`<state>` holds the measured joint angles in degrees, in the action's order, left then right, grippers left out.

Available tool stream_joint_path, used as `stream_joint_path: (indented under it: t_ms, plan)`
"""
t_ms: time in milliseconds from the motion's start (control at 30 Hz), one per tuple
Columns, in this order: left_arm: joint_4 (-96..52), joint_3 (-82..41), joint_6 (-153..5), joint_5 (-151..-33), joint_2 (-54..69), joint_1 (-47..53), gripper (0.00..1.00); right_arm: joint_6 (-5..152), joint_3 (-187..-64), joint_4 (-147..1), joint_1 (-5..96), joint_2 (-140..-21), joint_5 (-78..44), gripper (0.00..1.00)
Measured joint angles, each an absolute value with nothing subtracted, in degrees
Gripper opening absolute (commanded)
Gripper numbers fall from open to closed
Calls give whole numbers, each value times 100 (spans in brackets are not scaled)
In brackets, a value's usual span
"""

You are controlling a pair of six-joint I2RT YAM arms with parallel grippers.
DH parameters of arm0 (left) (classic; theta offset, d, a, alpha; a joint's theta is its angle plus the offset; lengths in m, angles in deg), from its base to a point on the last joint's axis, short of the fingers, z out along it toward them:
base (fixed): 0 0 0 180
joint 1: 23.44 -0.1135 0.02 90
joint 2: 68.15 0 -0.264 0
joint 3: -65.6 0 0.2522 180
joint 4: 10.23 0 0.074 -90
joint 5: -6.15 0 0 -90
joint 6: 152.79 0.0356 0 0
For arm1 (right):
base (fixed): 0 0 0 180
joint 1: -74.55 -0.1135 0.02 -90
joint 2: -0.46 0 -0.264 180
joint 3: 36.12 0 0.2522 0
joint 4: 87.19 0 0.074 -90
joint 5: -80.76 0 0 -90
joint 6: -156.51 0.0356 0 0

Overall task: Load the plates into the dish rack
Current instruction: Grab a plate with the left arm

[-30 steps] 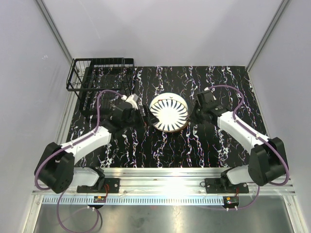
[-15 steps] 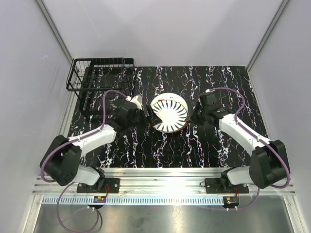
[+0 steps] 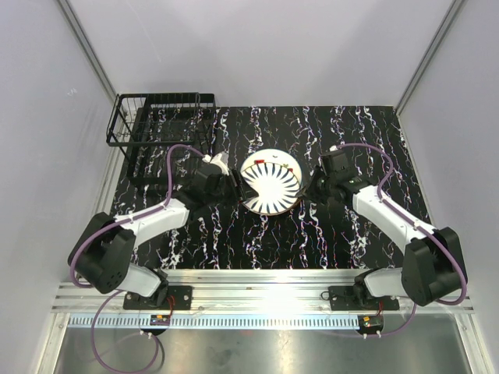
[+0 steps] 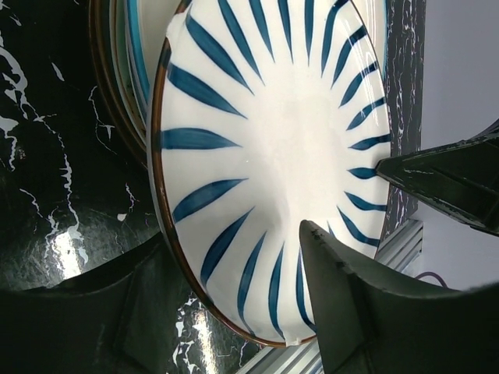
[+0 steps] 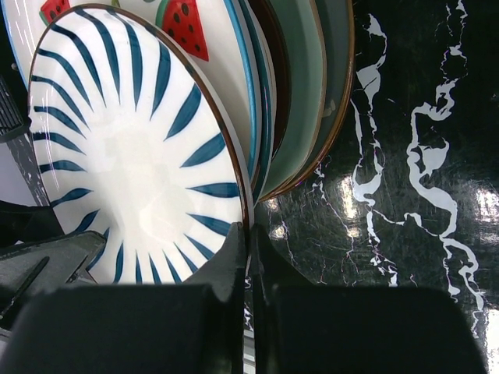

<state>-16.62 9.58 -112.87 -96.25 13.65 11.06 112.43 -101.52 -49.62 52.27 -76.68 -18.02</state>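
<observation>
A stack of plates (image 3: pixel 257 167) lies mid-table. Its top one, a white plate with dark blue radial stripes (image 3: pixel 270 184), is tipped up off the stack. My right gripper (image 3: pixel 306 189) is shut on this striped plate's right rim (image 5: pixel 234 187), which is pinched between the fingertips (image 5: pixel 250 230). My left gripper (image 3: pixel 237 187) straddles the opposite rim (image 4: pixel 168 226). One finger (image 4: pixel 351 312) is over the plate's face and the other (image 4: pixel 86 312) is under it, with the jaws still apart. The black wire dish rack (image 3: pixel 160 125) stands at the far left with nothing in it.
Under the striped plate I see a watermelon-print plate (image 5: pixel 183 23), blue-rimmed ones (image 4: pixel 136 54) and a green one (image 5: pixel 300 93). The black marbled table top (image 3: pixel 351 132) stretches between the stack and the rack. Grey walls close in on both sides and at the back.
My left gripper has moved right to the striped plate's left rim, and its jaws have narrowed around it. The right gripper has kept its hold; the plate sits slightly lower.
</observation>
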Motion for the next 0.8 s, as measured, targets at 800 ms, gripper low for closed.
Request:
stream_joint_path:
  t_ms: [800]
  plan:
    - [-1721,1118,-11469,-9459,473,1104,26,11267,-9975,-5010,5249,-7373,-2095,1]
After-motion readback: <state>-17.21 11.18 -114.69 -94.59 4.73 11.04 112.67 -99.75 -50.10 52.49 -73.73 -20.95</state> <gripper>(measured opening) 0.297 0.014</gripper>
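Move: Around 7 cm to the left hand's right and 2 cm ahead lies the middle of the blue-striped plate, about level with it, its left rim already between the open fingers; from the right hand, which pinches the opposite rim, that middle is some 8 cm left and 2 cm ahead. The remaining plate stack sits about 7 cm right, 4 cm ahead and 6 cm below the left hand; the dish rack is about 25 cm left and 15 cm ahead. Closing its fingers from well open to about a third open around the plate's left rim, the left hand eases barely left, then rises about 4 cm with that edge, away from the stack, tipping slightly up. The right hand keeps its shut pinch on the right rim and gives way only about 1 cm back and 1 cm up. ##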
